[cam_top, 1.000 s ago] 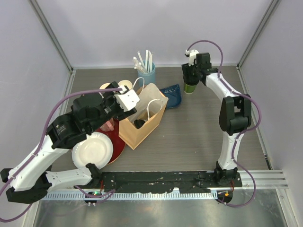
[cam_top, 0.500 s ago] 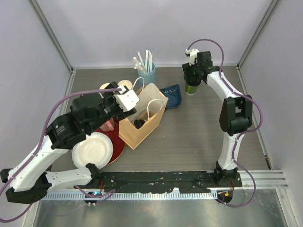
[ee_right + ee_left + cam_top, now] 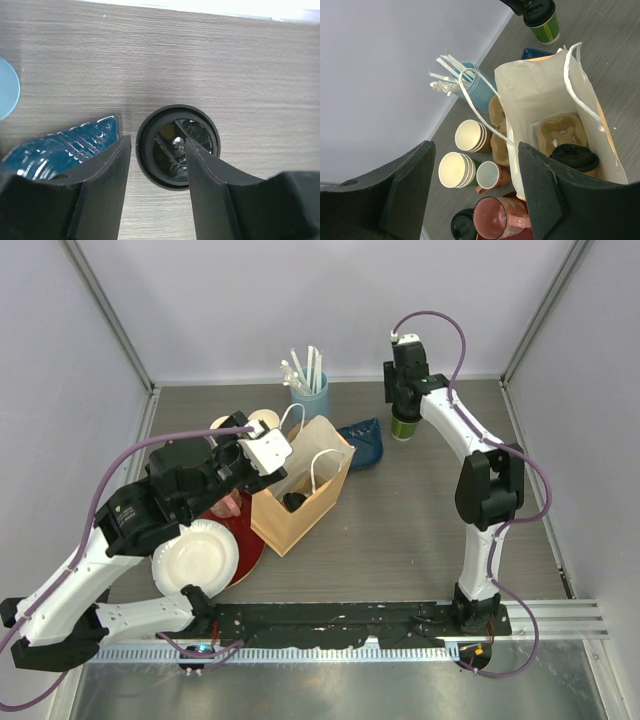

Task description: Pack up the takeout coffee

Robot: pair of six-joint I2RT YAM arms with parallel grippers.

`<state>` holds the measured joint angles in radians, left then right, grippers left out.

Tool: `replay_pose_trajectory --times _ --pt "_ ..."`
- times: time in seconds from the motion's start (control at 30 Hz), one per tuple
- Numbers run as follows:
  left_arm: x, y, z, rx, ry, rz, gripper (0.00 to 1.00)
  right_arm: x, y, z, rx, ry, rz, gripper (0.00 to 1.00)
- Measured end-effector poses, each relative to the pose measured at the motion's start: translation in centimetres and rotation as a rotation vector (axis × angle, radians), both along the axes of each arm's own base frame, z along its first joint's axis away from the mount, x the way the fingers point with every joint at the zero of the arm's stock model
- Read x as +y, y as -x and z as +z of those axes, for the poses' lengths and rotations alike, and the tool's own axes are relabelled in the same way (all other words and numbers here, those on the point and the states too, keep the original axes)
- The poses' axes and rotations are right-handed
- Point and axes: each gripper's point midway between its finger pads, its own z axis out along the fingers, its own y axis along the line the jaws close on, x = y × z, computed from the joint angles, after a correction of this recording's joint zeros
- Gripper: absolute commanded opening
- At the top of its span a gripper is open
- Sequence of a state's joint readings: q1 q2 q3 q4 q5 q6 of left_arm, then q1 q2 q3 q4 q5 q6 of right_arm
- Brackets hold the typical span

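A green-sided coffee cup (image 3: 403,427) with a black lid (image 3: 177,146) stands at the back right of the table; the left wrist view shows it too (image 3: 543,22). My right gripper (image 3: 403,408) hangs straight above it, open. In the right wrist view (image 3: 157,142) one finger is left of the lid and the other over its middle, neither clamping it. A second black-lidded cup (image 3: 574,158) sits in a cardboard carrier inside the open brown paper bag (image 3: 275,522). My left gripper (image 3: 266,450) hovers open at the bag's left edge, holding nothing.
A blue packet (image 3: 55,147) lies just left of the green cup. Behind the bag stands a blue cup of white sticks (image 3: 310,395). Stacked lidless cups (image 3: 456,170), a pink mug (image 3: 495,217), a white plate (image 3: 195,558) and a red plate (image 3: 247,540) crowd the bag's left.
My right gripper has risen a little and turned until it is centred over the green cup, its jaws a little narrower. The left arm has barely moved.
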<state>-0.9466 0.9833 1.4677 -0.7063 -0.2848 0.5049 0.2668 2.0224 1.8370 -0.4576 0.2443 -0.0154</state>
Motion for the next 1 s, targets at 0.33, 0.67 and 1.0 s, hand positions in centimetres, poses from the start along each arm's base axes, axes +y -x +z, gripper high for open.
replay_pose_trajectory --times 0.33,0.67,1.0 --pt "0.2 0.1 0.2 -0.003 0.005 0.0 0.71 0.0 -0.5 -0.4 -0.016 -0.039 -0.197 0.38" --pt "0.4 0.3 0.5 -0.011 0.015 0.0 0.71 0.0 -1.8 -4.4 0.067 -0.008 -0.221 0.31" --pt "0.6 0.4 0.8 -0.02 0.026 0.0 0.71 -0.1 -1.8 -4.5 0.07 -0.001 -0.229 0.11"
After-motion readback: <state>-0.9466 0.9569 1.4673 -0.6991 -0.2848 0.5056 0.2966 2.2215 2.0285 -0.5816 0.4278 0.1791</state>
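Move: The coffee cup's lid lies about 5 cm below my right hand and some 3 cm to its right, neither ahead nor back. Near the lid, the blue pouch lies flat on the table about 4 cm back and 9 cm left of my hand, and the straw cup stands about 4 cm ahead and 21 cm left. From my left hand, high over the paper bag, the lid is roughly 32 cm ahead, 33 cm right and 28 cm below. I keep turning my right wrist clockwise, some 15 degrees, nearly in place, then sink about 4.5 cm while easing 2 cm forward, down to the left part of the cup's lid. I close my half-open fingers until the tips are nearly together, mostly once the hand is down; the tips come to touch the lid beside its left rim. ##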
